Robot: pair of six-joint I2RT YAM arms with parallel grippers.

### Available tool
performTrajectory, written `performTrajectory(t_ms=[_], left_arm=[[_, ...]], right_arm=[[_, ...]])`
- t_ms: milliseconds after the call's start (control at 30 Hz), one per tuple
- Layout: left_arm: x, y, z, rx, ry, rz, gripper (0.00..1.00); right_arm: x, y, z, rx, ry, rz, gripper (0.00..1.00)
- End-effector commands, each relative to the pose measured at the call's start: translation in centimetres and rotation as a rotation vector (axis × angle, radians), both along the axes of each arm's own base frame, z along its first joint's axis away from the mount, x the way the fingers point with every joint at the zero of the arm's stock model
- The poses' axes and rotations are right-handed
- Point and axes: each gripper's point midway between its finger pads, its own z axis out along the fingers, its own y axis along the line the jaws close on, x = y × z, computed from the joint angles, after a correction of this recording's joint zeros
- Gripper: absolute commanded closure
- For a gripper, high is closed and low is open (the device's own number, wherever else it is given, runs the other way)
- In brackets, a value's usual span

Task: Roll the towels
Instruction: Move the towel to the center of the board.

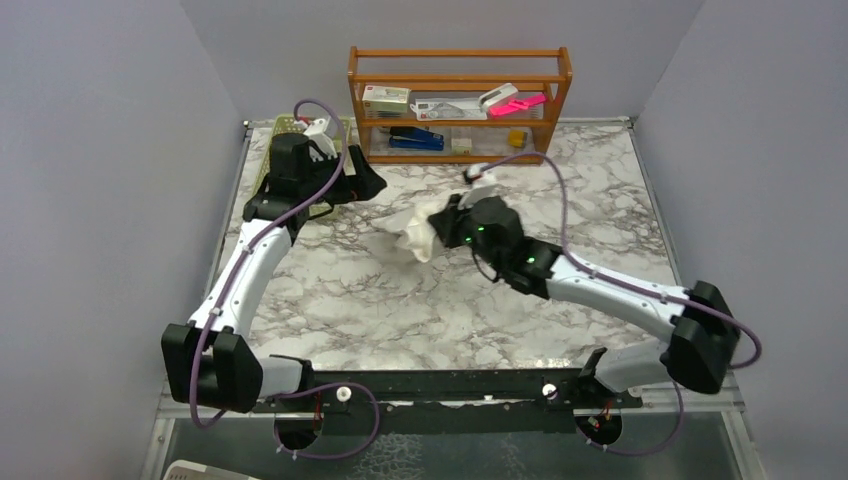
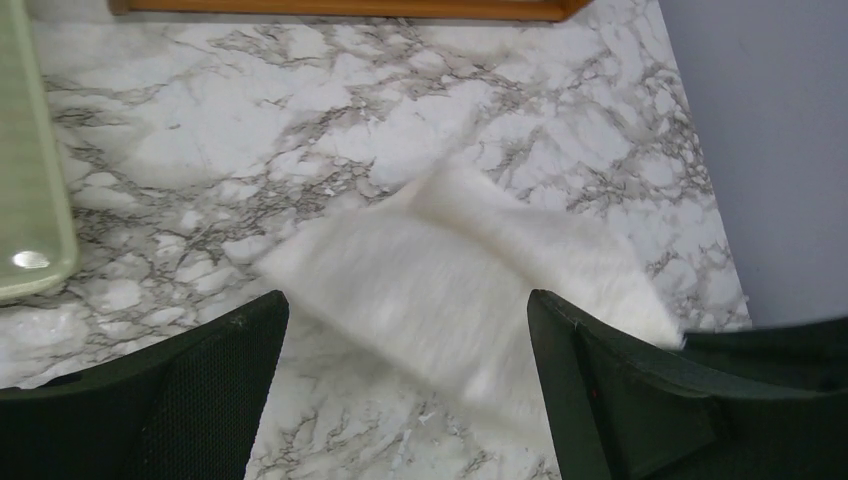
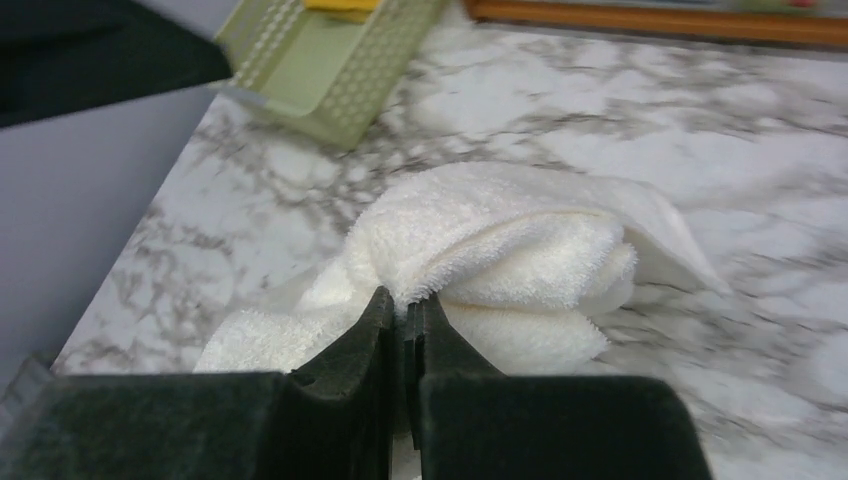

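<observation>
The cream-white towel (image 1: pixel 413 236) hangs bunched and partly folded above the marble table (image 1: pixel 400 310), near its middle. My right gripper (image 1: pixel 441 228) is shut on a fold of this towel (image 3: pixel 500 250), and its jaws (image 3: pixel 405 302) pinch the terry edge between them. My left gripper (image 1: pixel 373 184) hovers open at the back left, apart from the towel. In the left wrist view its black fingers (image 2: pixel 230 350) stand wide, with nothing between them and the white towel (image 2: pixel 450 290) below. A yellow strip (image 3: pixel 340 5) shows in the basket; too little shows to name it.
A green perforated basket (image 1: pixel 283 126) sits at the back left corner, beside the left gripper (image 2: pixel 405 300). It also shows as a green basket edge (image 2: pixel 30 200) and a basket wall (image 3: pixel 320 60). A wooden shelf (image 1: pixel 460 100) with small items stands along the back wall.
</observation>
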Motion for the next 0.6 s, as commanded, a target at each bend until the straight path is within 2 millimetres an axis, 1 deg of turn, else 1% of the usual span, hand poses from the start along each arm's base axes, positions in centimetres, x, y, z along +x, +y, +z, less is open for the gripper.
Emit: performTrajectory(t_ms=[0,33,67,100,167,233,300,333,433,467,500,533,567], left_arm=[[-0.5,2.6,1.5,-0.014,-0.032,0.02,0.07],[-0.5,3.3,1.8,-0.012,-0.036,0.036,0.07],[-0.4,4.0,2.2,-0.008,-0.045,0.053,0.07],[-0.4,4.5,2.4,-0.001,-0.052,0.063,0.07],[-0.6,5.3,2.7,0.014,-0.061,0.084,0.07],[-0.7,5.7,2.5,0.023,-0.059,0.095,0.07],[-0.7,5.8,2.2,0.022,-0.05,0.095,0.07],[-0.7,5.6,1.9,0.017,-0.042,0.09,0.07],[-0.6,5.3,1.0,0.004,-0.019,0.075,0.07],[-0.5,5.2,0.8,0.0,-0.015,0.07,0.07],[-0.5,5.1,0.6,-0.003,-0.013,0.065,0.07],[-0.4,5.1,0.4,-0.004,-0.01,0.06,0.07],[-0.4,5.0,0.2,-0.004,-0.007,0.056,0.07]], right_arm=[[-1.7,7.9,3.9,-0.032,-0.128,0.062,0.99],[-1.8,9.0,4.7,-0.024,-0.139,0.077,0.99],[-1.8,9.4,5.4,-0.006,-0.142,0.082,0.99],[-1.8,9.3,6.0,0.005,-0.155,0.072,0.99],[-1.8,7.9,7.3,0.011,-0.208,0.045,0.99],[-1.3,4.6,7.7,-0.02,-0.239,-0.049,0.99],[-0.6,0.4,6.9,-0.056,-0.224,-0.151,0.99],[-0.3,-1.9,5.9,-0.066,-0.198,-0.198,0.99],[0.8,-9.6,1.2,-0.058,-0.039,-0.347,0.99],[0.9,-12.1,-0.4,-0.047,0.011,-0.387,0.96],[0.7,-13.8,-2.3,-0.048,0.066,-0.396,0.73],[0.4,-15.0,-3.3,-0.039,0.102,-0.404,0.51],[0.2,-16.1,-4.0,-0.046,0.123,-0.423,0.22]])
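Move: The right hand is already over the middle of the board: the board's centre lies about 20 cm below it and 3 cm back, with the held white towel trailing off to its left. From that hand the green basket is roughly 18 cm ahead and 32 cm left, and the wooden shelf some 24 cm straight ahead. From the left hand, the board's centre is about 15 cm right, 8 cm back and 24 cm below. Still pinching the towel, the right hand swings about 10 cm further left towards the basket side and slightly back, then whips right across the board for some 20 cm, easing forward, rising and then dipping, turning about 30 degrees clockwise, its fingers parting only at the end. The open left hand draws left, out of the towel's way, then stays there. ##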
